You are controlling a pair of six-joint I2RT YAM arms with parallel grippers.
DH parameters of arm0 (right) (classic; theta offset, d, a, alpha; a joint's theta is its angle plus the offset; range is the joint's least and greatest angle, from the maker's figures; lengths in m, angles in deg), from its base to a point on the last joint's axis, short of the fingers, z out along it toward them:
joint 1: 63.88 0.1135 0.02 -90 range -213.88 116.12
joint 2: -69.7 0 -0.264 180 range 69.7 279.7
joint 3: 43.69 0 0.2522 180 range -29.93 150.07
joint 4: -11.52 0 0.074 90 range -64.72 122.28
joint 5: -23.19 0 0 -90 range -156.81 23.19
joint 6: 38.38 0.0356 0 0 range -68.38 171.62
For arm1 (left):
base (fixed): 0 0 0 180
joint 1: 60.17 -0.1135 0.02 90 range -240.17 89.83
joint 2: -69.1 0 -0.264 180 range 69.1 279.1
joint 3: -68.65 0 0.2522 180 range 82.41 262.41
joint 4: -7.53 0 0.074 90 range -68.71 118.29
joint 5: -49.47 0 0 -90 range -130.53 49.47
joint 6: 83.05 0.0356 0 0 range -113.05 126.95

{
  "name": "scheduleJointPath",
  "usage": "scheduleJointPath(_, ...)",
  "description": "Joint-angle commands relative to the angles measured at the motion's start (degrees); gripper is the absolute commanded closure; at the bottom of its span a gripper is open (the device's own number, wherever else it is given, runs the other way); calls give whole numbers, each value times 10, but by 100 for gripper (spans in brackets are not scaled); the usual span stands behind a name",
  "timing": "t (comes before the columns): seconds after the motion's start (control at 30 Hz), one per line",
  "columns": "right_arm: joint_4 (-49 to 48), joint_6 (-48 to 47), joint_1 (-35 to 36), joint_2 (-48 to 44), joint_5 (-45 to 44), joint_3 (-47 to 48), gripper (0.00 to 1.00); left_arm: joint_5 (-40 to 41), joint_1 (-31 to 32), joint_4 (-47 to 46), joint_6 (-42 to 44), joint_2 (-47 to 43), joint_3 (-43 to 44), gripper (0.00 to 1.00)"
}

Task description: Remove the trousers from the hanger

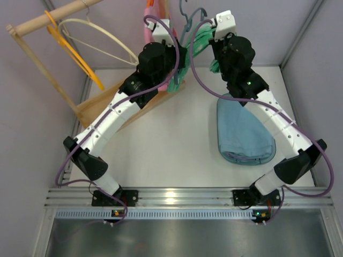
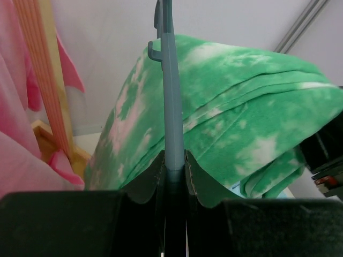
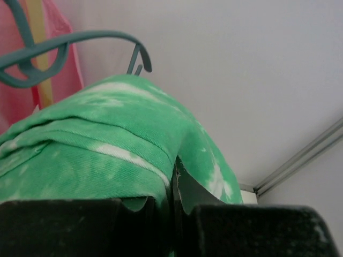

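The green tie-dye trousers (image 2: pixel 241 107) hang draped over the thin grey-blue hanger (image 2: pixel 169 91), up at the back between my two wrists in the top view, where the trousers (image 1: pixel 202 38) show beside the hanger's hook (image 1: pixel 187 20). My left gripper (image 2: pixel 173 163) is shut on the hanger's edge, with cloth falling to both sides of it. My right gripper (image 3: pixel 174 179) is shut on a fold of the trousers (image 3: pixel 107 134), just below their top hem. Behind that cloth the hanger's curved arm and hook (image 3: pixel 69 40) rise clear of it.
A wooden rack (image 1: pixel 53 16) at the back left carries an orange hanger (image 1: pixel 69 51) and a cream-white hanger (image 1: pixel 102 37). Pink cloth (image 1: pixel 151 27) hangs left of the trousers. A folded light-blue cloth (image 1: pixel 244 134) lies on the table under the right arm.
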Motion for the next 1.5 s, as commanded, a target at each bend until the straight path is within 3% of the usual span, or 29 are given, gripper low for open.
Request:
scheduleJointPath(0.0,-155,5,3,-44,-45,53,100,56,-8,-29,-13,-18,-12,100)
scheduleJointPath(0.27,-295,-54,3,-55,-110,63,100,52,-8,-28,-44,-23,-72,100)
scheduleJointPath(0.57,-355,-159,2,-2,-118,202,100,72,-8,-48,-59,-43,-170,100)
scheduleJointPath(0.7,-359,-165,-5,-12,-115,207,100,84,-9,-52,-56,-43,-184,100)
scheduleJointPath(0.83,-324,-164,-23,-53,-114,149,100,83,-13,-62,-48,-46,-191,100)
scheduleJointPath(1.03,-229,-62,-103,-174,-130,-13,100,69,-27,-69,-36,-55,-193,100)
scheduleJointPath(1.17,-201,-95,-114,-236,-124,-113,100,52,-41,-72,-40,-59,-199,100)
scheduleJointPath(1.47,-180,-157,-116,-309,-130,-175,100,23,-44,-83,-39,-62,-213,100)
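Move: The left gripper holds the blue-grey hanger; the green trousers are bunched over it about 5 cm ahead of that hand and 6 cm to its right, roughly at its height. The pink garment hangs some 8 cm to its left, 5 cm ahead and 10 cm lower. From the right gripper, already clamped on the trousers, the hanger's middle is about 5 cm ahead, 8 cm left and slightly higher; the tray lies 15 cm back, 11 cm right and some 46 cm below. Keep both grips shut. Bring the left gripper down about 14 cm with the hanger, tipping its fingers down a little, while the right gripper pulls the trousers up some 20 cm, back and to the right, its fingers tilting up. Then swing the right gripper on rightward and lower it, turning clockwise, as the left eases slightly left. ##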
